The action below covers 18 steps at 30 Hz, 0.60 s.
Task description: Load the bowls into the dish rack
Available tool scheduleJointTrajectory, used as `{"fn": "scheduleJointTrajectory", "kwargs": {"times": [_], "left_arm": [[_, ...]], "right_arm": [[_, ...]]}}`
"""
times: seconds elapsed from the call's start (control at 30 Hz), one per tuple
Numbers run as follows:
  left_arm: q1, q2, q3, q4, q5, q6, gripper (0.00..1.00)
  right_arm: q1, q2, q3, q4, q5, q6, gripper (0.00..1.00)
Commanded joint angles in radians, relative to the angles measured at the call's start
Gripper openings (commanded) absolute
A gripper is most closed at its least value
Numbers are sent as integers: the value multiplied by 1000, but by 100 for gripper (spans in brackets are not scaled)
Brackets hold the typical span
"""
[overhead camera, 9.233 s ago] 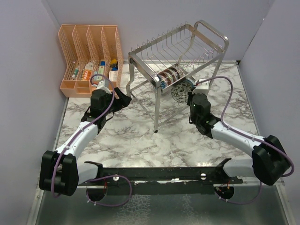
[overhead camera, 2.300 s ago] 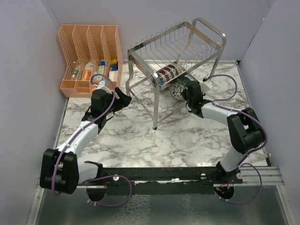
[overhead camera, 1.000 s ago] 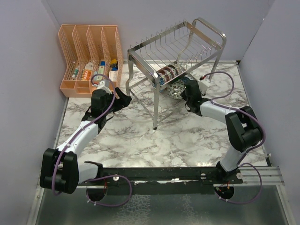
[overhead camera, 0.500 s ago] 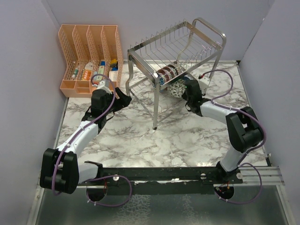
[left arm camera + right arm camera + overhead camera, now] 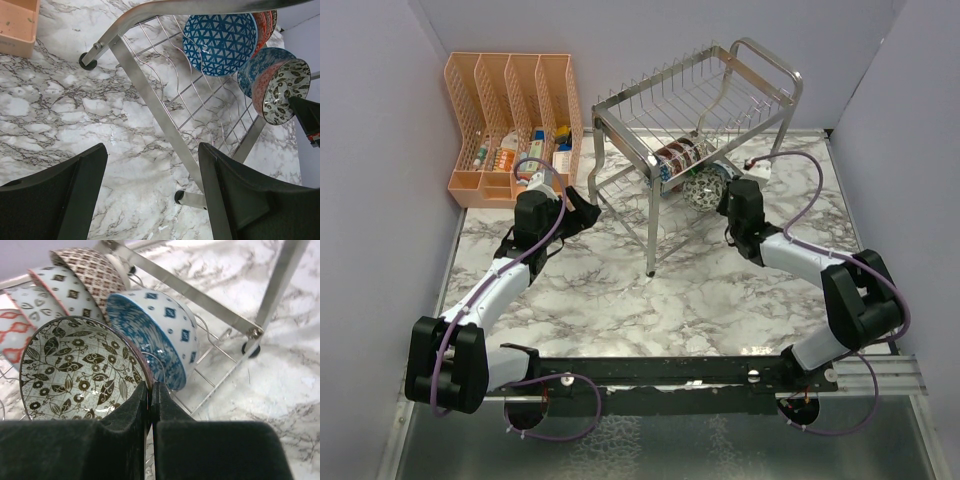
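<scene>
The silver wire dish rack [image 5: 695, 95] stands at the back centre. Several patterned bowls [image 5: 677, 160] stand on edge in a row on its lower tier. My right gripper [image 5: 720, 195] is shut on the rim of a leaf-patterned bowl [image 5: 80, 370], held on edge at the near end of that row, beside a blue bowl [image 5: 160, 335]. The leaf bowl also shows in the left wrist view [image 5: 282, 90]. My left gripper [image 5: 582, 212] is open and empty, low over the table by the rack's left side [image 5: 150, 95].
An orange slotted organiser [image 5: 510, 120] with small bottles stands at the back left, close behind my left arm. The rack's front leg [image 5: 651, 262] stands between the two arms. Walls close in the left, right and back sides.
My right arm's elbow swung out to the right and the wrist turned. The leaf bowl shifted slightly right and stands more on edge against the row. The left arm has not moved.
</scene>
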Motion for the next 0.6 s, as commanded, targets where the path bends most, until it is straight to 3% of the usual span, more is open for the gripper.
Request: {"fn": "scheduleJointTrajectory", "kwargs": {"times": [0.0, 0.23, 0.57], "left_arm": [[3, -3, -4, 21, 5, 8, 76], [2, -8, -5, 20, 7, 8, 76], [3, -1, -4, 20, 3, 9, 76]], "right_arm": [[44, -51, -15, 247, -21, -234, 1], [115, -41, -71, 461, 83, -500, 1], [206, 63, -177, 986, 306, -944, 1]]}}
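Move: The right hand already grips the leaf-patterned bowl at its rim; the blue bowl at the right end of the rack's lower shelf stands about 8 cm ahead, 1 cm left and 4 cm lower. The brown bowl is some 12 cm ahead and 6 left, and the red bowls about 11 ahead and 10 left, both about 3 cm lower. From the left hand the blue bowl is roughly 8 cm ahead, 29 right and 8 below. Right hand lifts the pinched bowl 6 cm from the blue bowl, easing left, tipping up and rolling left-side-down. ##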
